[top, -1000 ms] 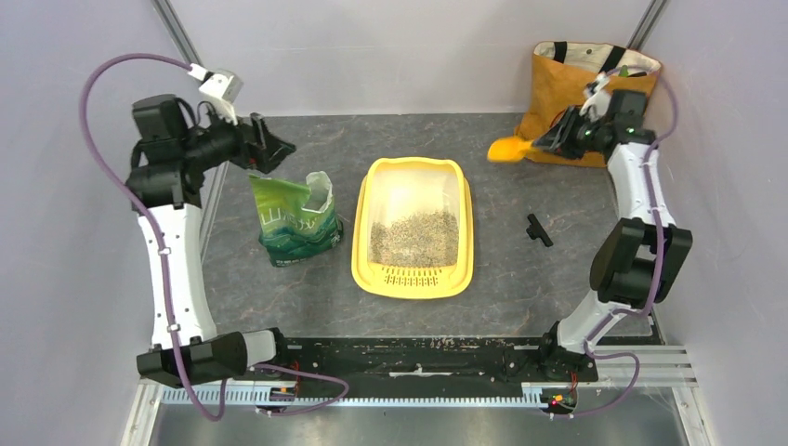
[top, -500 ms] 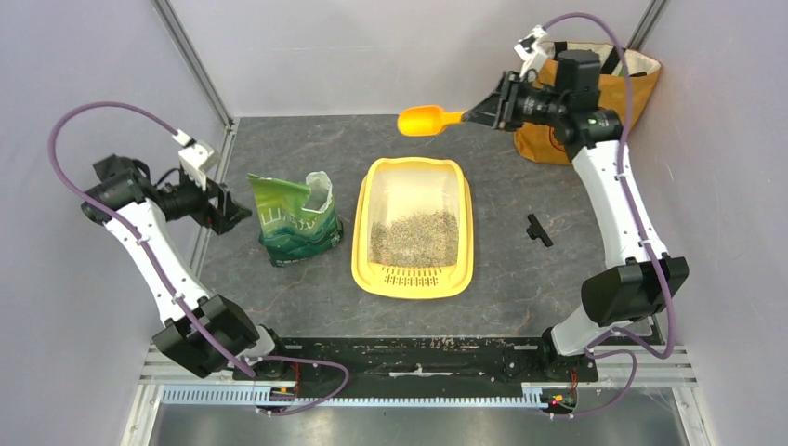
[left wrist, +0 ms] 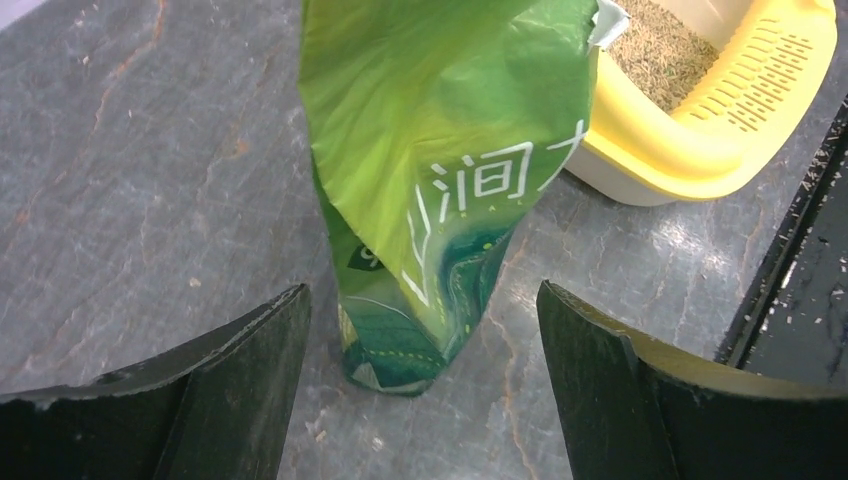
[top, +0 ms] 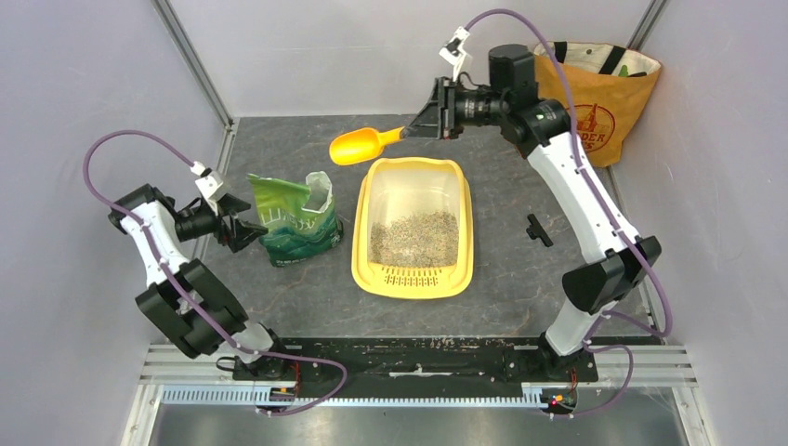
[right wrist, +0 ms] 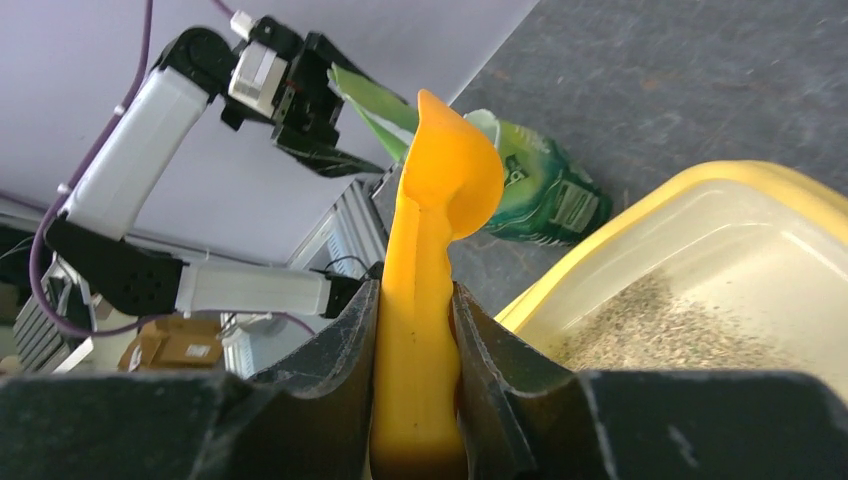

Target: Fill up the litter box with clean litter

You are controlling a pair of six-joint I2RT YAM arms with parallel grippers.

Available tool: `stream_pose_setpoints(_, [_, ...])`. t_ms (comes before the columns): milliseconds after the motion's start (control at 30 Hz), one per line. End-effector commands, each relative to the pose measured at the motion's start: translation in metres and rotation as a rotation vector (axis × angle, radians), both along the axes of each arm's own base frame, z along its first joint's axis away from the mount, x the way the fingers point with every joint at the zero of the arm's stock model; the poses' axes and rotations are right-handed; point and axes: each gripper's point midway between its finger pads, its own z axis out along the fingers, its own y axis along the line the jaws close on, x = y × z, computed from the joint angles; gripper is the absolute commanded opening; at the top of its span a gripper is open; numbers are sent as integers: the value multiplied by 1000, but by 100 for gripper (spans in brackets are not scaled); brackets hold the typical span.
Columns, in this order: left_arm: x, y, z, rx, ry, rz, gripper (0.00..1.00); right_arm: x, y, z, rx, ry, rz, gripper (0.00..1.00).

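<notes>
The yellow litter box [top: 363, 243] sits mid-table with grey-beige litter [top: 414, 238] in its near half; it also shows in the left wrist view [left wrist: 690, 140] and the right wrist view [right wrist: 640, 215]. The green litter bag [top: 295, 219] stands open to its left. My left gripper [top: 240, 226] is open, raised, just left of the bag's upper part, not touching. My right gripper [top: 415, 128] is shut on the handle of an orange scoop [top: 358, 146], held in the air above the box's far-left corner; the scoop [right wrist: 430, 250] points toward the bag [right wrist: 540, 190].
An orange tote bag [top: 595, 98] stands at the back right corner. A small black T-shaped part [top: 537, 229] lies right of the box. A black rail [top: 418, 358] runs along the near edge. Walls close in left, right and behind.
My right arm has swung left from the tote bag with the scoop, now over the box's far-left corner. My left arm has dropped down and stands beside the bag's upper part.
</notes>
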Motion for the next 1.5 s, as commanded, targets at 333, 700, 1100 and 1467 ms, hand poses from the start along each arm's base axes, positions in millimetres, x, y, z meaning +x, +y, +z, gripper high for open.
stream_pose_setpoints(333, [38, -6, -17, -124, -77, -120, 80, -29, 45, -22, -109, 39, 112, 0])
stream_pose_setpoints(700, [53, -10, -22, -45, -79, -95, 64, -13, 53, -44, -200, 69, 48, 0])
stream_pose_setpoints(1100, [30, -27, -7, -66, -63, -207, 15, -18, 57, -31, -193, 9, 54, 0])
stream_pose_setpoints(1467, [8, -41, 17, 37, -197, -235, 2, -14, 75, -45, -273, -59, 32, 0])
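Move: The litter bag's loose green flap edge faces the left hand's open fingers, about 4 cm ahead, 2 cm to the right and 3 cm lower; the bag's middle is some 9 cm right, 3 cm ahead and 9 cm down. From the right hand, which already holds the scoop, the bag's mouth lies roughly 20 cm left, 3 cm back and 20 cm below, while the litter box sits 3 cm back, 2 cm right and some 36 cm below. The left fingers shut on the bag's flap and pinch it: the hand goes forward and down about 4 cm to reach it, closes fully, then draws back and up around 2 cm, drifting right and turning slightly clockwise. Meanwhile the right hand keeps its grip on the scoop and carries it some 6 cm left and as far down towards the bag's mouth, tipping its fingers about 15 degrees downward. ##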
